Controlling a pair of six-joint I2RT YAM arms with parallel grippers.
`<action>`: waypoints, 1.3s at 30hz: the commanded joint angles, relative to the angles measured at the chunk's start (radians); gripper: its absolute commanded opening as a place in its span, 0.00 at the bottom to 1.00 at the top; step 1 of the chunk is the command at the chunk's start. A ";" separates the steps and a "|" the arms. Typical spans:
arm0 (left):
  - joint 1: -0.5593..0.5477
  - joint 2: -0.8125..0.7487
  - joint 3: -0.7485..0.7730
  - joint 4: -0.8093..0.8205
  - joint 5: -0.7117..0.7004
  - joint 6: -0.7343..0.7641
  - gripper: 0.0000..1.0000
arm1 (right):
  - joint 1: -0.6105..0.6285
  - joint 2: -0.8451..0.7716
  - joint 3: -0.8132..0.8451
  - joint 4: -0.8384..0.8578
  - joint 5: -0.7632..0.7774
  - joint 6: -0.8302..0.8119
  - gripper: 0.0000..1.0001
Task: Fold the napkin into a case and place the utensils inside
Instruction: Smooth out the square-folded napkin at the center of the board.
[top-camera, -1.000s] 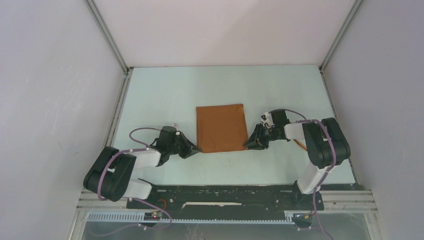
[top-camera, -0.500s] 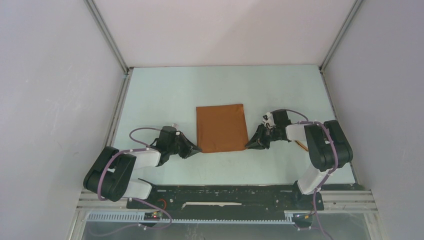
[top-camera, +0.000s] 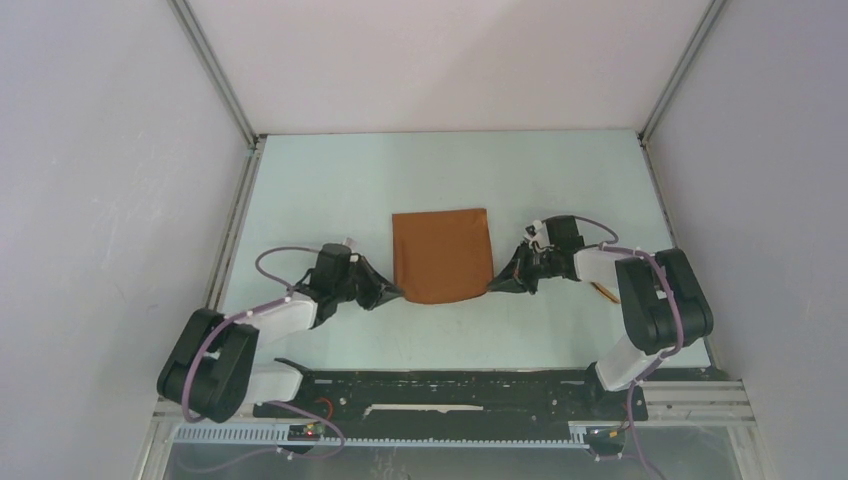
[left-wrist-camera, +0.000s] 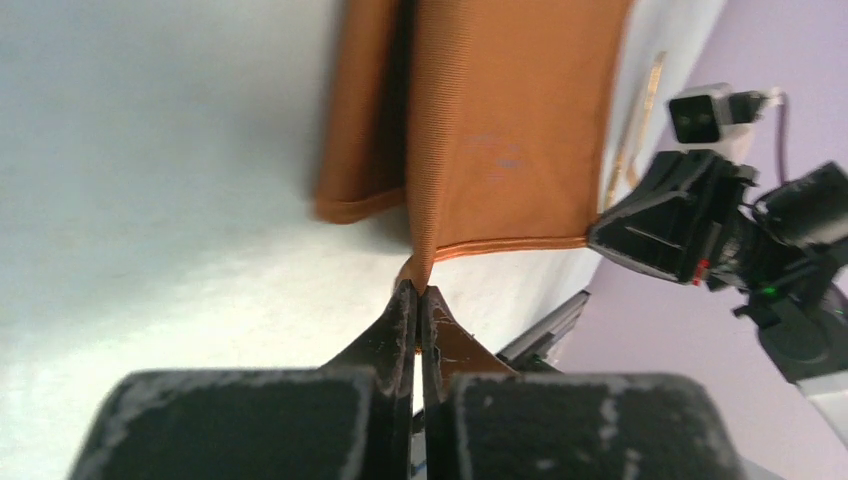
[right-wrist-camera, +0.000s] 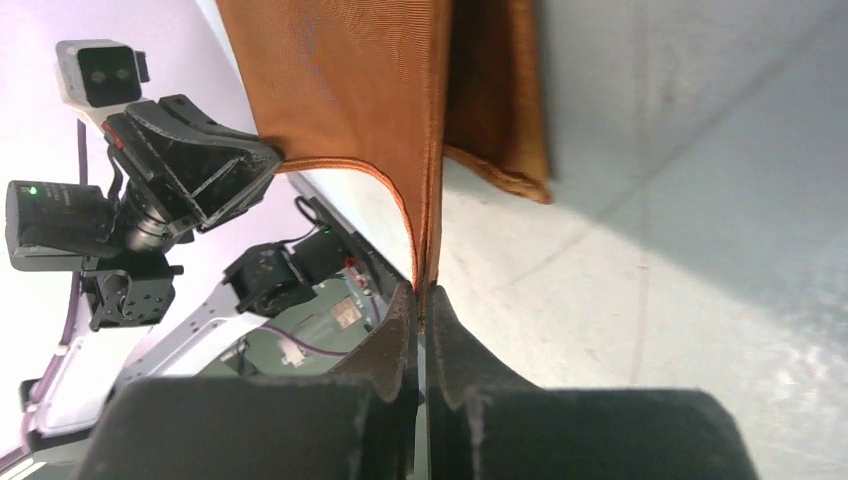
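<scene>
The rust-orange napkin (top-camera: 440, 255) lies in the middle of the pale table, its near edge raised and sagging between my two grippers. My left gripper (top-camera: 398, 293) is shut on the near left corner, which shows as a pinched fold at the fingertips (left-wrist-camera: 417, 290) in the left wrist view. My right gripper (top-camera: 490, 287) is shut on the near right corner (right-wrist-camera: 425, 295). Under the lifted layer (right-wrist-camera: 350, 90) a second layer (right-wrist-camera: 500, 110) stays flat on the table. A thin golden utensil (top-camera: 603, 291) lies to the right behind the right arm, and it also shows beyond the cloth (left-wrist-camera: 640, 110).
White walls with metal corner posts (top-camera: 215, 70) close in the table on three sides. A black base bar (top-camera: 450, 385) and rails run along the near edge. Bare table lies beyond the napkin towards the back wall.
The right gripper has shut on the napkin's near right corner. Both grippers have risen a little, lifting the near edge.
</scene>
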 joint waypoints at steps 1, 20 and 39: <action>0.020 -0.103 0.155 -0.106 0.022 0.043 0.00 | 0.006 -0.054 0.098 -0.018 -0.059 0.063 0.00; 0.237 0.504 1.024 -0.218 0.062 0.217 0.00 | -0.045 0.526 1.116 0.011 -0.079 0.142 0.00; 0.248 0.651 1.267 -0.158 0.177 0.243 0.00 | -0.057 0.712 1.493 -0.098 -0.117 0.150 0.00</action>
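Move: The near corners of the napkin's upper layer are already in my shut fingers, about 2 cm clear of the board. The napkin's far edge has its middle some 18 cm ahead of my left hand and 7 cm to its right; from my right hand it is about 17 cm ahead and 8 cm to the left, about 2 cm lower. The utensils lie roughly 16 cm to the right of my right hand and 5 cm farther out. Keeping both pinches shut, I swing the two corners together forward about 30 cm and up about 18 cm, over the napkin and out past its far edge. My left hand rises steeply first, both flatten out, then climb again and stop. My fingertips tip upward by some 25 to 30 degrees, and my right hand drifts about 4 cm left, closing in on my left. ##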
